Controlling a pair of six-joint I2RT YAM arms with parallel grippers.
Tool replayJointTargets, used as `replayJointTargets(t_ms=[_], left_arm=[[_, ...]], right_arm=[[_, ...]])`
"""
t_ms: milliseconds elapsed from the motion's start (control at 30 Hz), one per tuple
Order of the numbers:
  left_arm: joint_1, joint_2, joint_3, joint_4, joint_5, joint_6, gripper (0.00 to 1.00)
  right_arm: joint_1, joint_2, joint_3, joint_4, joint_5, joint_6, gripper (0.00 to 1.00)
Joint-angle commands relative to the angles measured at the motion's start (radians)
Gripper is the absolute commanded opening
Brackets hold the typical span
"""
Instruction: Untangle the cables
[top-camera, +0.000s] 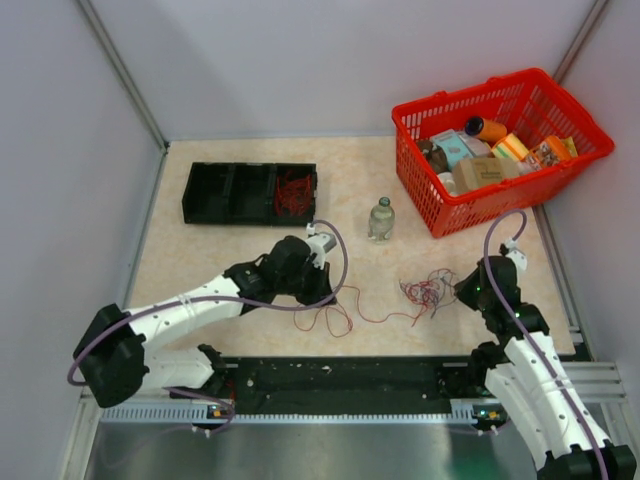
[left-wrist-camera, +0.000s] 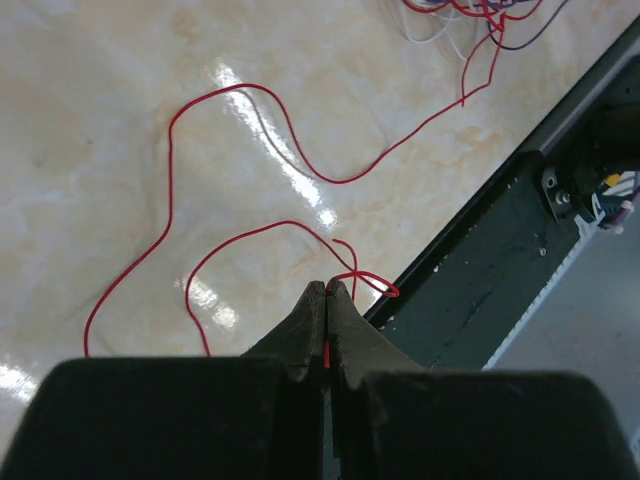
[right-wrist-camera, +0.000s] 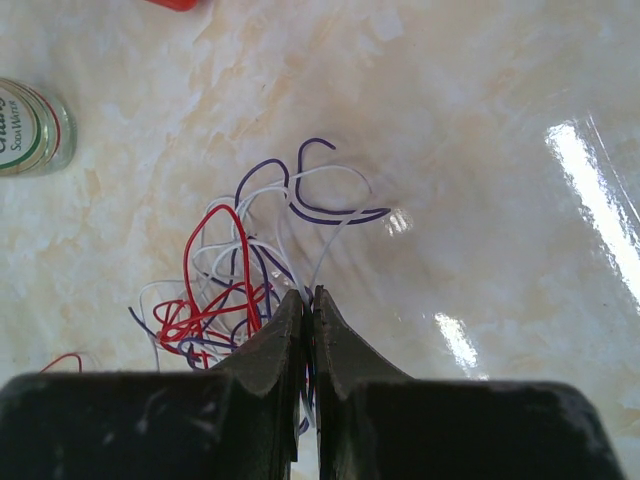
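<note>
A tangle of red, white and purple cables (top-camera: 425, 292) lies on the table right of centre. One long red cable (top-camera: 375, 318) runs out of it leftward in loose loops. My left gripper (top-camera: 318, 292) is shut on that red cable (left-wrist-camera: 262, 226), the strand pinched between the fingertips (left-wrist-camera: 327, 287). At the tangle's right edge my right gripper (top-camera: 462, 292) is shut on white and purple cables (right-wrist-camera: 300, 210), which run down between its fingers. The rest of the tangle (right-wrist-camera: 205, 300) sits just left of the right gripper (right-wrist-camera: 308, 293).
A small clear bottle (top-camera: 381, 218) stands behind the tangle. A red basket (top-camera: 505, 150) of groceries sits at the back right. A black compartment tray (top-camera: 250, 192) at the back left holds red cables (top-camera: 294, 190). A dark rail (top-camera: 340, 375) runs along the near edge.
</note>
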Motion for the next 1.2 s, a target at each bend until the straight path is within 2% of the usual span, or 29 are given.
replayJointTargets(t_ms=[0,67,167,300,467,567,733,1033,1167], left_arm=[[-0.007,0.061,0.041,0.144,0.141,0.024,0.01],[-0.014,0.104,0.067,0.141,0.138,0.013,0.09],[-0.098,0.171,0.122,0.158,0.085,0.027,0.2],[-0.195,0.275,0.205,0.202,0.014,0.068,0.21],[-0.207,0.452,0.34,0.179,-0.027,0.09,0.18],[-0.229,0.523,0.4,0.159,-0.033,0.117,0.2],[-0.258,0.59,0.452,0.15,-0.008,0.17,0.39],[-0.287,0.644,0.481,0.13,-0.066,0.17,0.4],[-0.31,0.693,0.57,0.022,-0.144,0.167,0.38]], right_arm=[[-0.012,0.003,0.02,0.055,-0.037,-0.025,0.01],[-0.013,0.003,0.017,0.055,-0.045,-0.022,0.01],[-0.012,0.002,0.012,0.066,-0.052,-0.019,0.01],[-0.012,0.006,0.015,0.074,-0.049,-0.021,0.01],[-0.013,-0.003,0.02,0.071,-0.051,-0.03,0.01],[-0.013,-0.006,0.015,0.071,-0.051,-0.032,0.01],[-0.012,-0.006,0.012,0.071,-0.049,-0.033,0.01],[-0.013,-0.007,0.012,0.071,-0.054,-0.041,0.01],[-0.012,-0.007,0.014,0.071,-0.065,-0.035,0.01]])
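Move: The tangle lies about 20 cm to the left hand's right, roughly level with it fore and aft and some 10 cm below. The red cable's loose loop rests about 4 cm back of the left hand and 10 cm down, while the glass bottle stands some 13 cm ahead and 11 cm to its right. From the right hand, already pinching some strands, the tangle's middle is about 5 cm to the left and 6 cm lower. Rightward towards the tangle goes the left hand, about 15 cm and slowing, first nearly level and then sinking some 5 cm, while it yaws about 20 degrees clockwise. Its fingers start shut on the red cable, part early, then open to somewhat under half beside the tangle. The right hand keeps its pinch on the white and purple strands, almost still. ##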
